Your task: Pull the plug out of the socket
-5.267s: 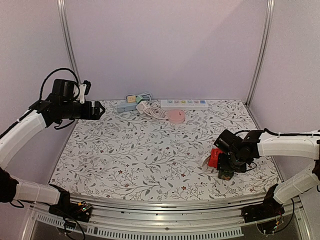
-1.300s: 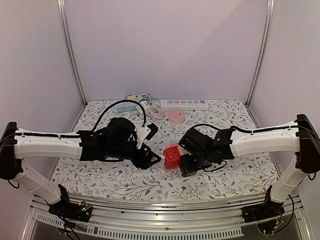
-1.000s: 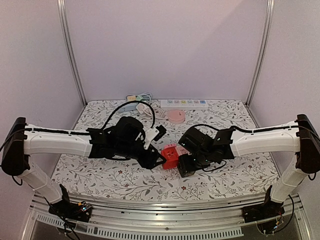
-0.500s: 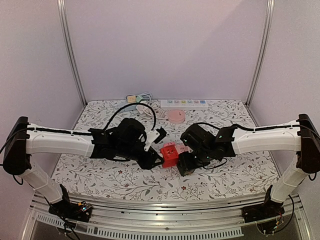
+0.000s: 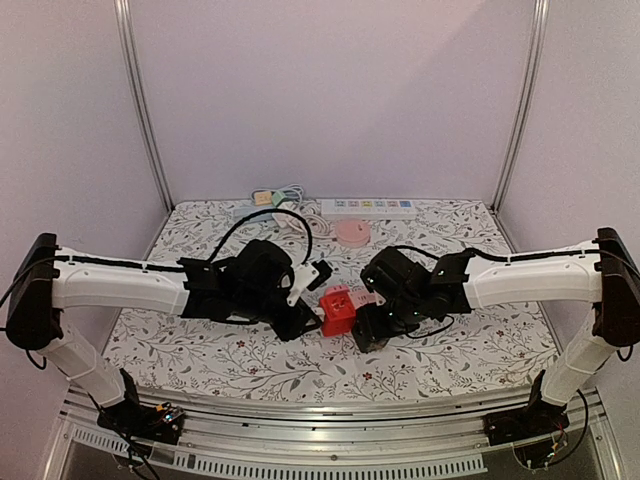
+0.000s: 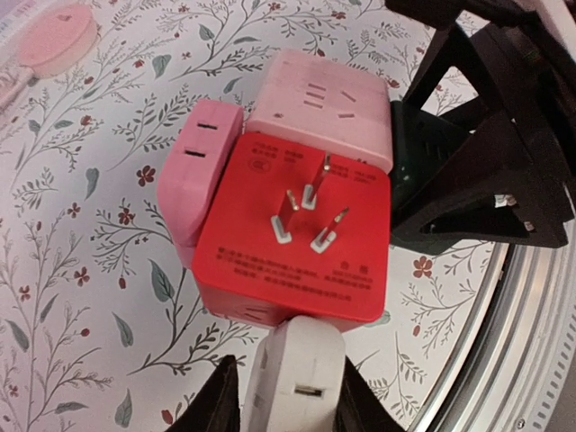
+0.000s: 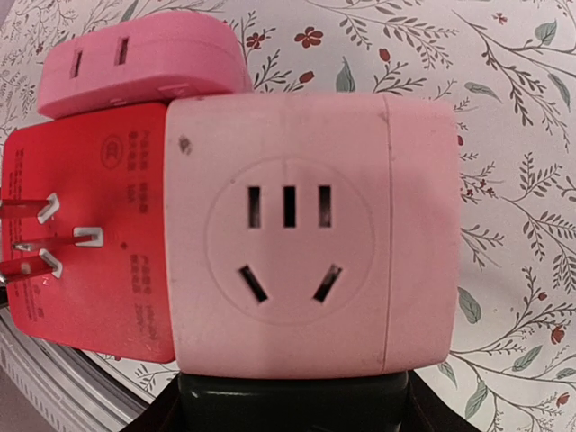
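Note:
The socket is a red and pink cube [image 5: 338,308] held just above the table's middle, its red pronged face [image 6: 297,234] showing in the left wrist view and its pink face [image 7: 297,234] in the right wrist view. A white plug [image 6: 297,360] sticks out of the cube's left side, and my left gripper [image 6: 290,389] is shut on it, a black finger [image 6: 220,400] against each side. A black plug [image 7: 292,400] sits under the pink face with my right gripper [image 7: 292,416] shut on it. A pink adapter [image 6: 193,175] hangs on another side. The two grippers [image 5: 308,322] [image 5: 365,330] face each other across the cube.
A white power strip [image 5: 366,207], a round pink object [image 5: 351,232], a coiled white cable [image 5: 300,222] and a small blue strip [image 5: 262,203] lie along the back wall. Metal posts [image 5: 140,110] stand at the back corners, and a rail [image 5: 320,415] runs along the front edge.
My left arm has swung in from the left to the cube, and its jaws have narrowed onto the white plug. My right gripper has closed on the black plug and lifted the cube slightly.

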`<state>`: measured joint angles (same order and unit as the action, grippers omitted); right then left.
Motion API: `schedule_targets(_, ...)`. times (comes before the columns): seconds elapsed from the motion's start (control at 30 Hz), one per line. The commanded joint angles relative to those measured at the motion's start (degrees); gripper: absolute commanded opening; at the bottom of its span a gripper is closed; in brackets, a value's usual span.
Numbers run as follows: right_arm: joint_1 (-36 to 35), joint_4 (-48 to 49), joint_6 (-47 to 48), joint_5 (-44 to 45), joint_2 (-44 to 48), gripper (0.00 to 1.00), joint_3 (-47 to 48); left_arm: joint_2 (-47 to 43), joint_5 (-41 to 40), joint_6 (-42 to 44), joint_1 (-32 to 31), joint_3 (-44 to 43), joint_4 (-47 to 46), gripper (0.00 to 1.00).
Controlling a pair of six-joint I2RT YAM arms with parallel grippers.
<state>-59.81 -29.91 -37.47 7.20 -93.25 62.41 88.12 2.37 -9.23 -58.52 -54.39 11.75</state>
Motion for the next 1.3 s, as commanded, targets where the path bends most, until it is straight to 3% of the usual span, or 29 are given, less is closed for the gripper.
schedule_targets(0.0, 0.51, 4.9, 0.21, -0.2, 1.58, 0.47, 1.07, 0.68, -0.39, 1.18, -1.3, -1.28, 1.62, 0.32)
schedule_targets(0.23, 0.62, 4.88, 0.6, -0.73, 1.38, 0.47, 0.97, 1.45, 0.38, 1.17, -1.87, -1.5, 1.87, 0.23)
schedule_targets(0.57, 0.8, 3.71, 4.99, -4.83, 1.13, 0.47, 1.53, 1.71, 1.86, 2.84, -2.89, -2.51, 3.76, 0.0)
schedule_targets(1.0, 0.79, 2.31, 11.1, -3.77, 1.47, 0.46, -0.29, 1.72, 2.19, 3.79, -3.2, -3.29, 4.74, 0.0)
schedule_targets(1.27, 1.52, 0.98, 5.21, 1.05, 1.07, 0.45, -0.28, 1.95, -0.65, 1.73, -3.18, -2.31, 3.06, 0.0)
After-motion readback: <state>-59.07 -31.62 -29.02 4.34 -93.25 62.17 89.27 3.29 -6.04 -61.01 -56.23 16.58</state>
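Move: The white plug sits practically between the left hand's open fingers, about 1 cm to the right and 1 cm below; the red block it adjoins is about 4 cm right and 1 cm ahead. The light pink socket stands some 8 cm right, 3 cm ahead, and the deep pink plug 4 cm right, 4 cm ahead. From the right hand, already gripping the dark block, the white plug lies roughly 10 cm left and 2 cm ahead. The left fingers close on the white plug and pinch it; the hand then keeps that grip, going back towards the bases some 2 cm in all and sinking about 1 cm, with a slight clockwise turn. The right hand keeps hold of the dark block, comes back about 1 cm and swings some 10 degrees counter-clockwise before easing slightly forward. ##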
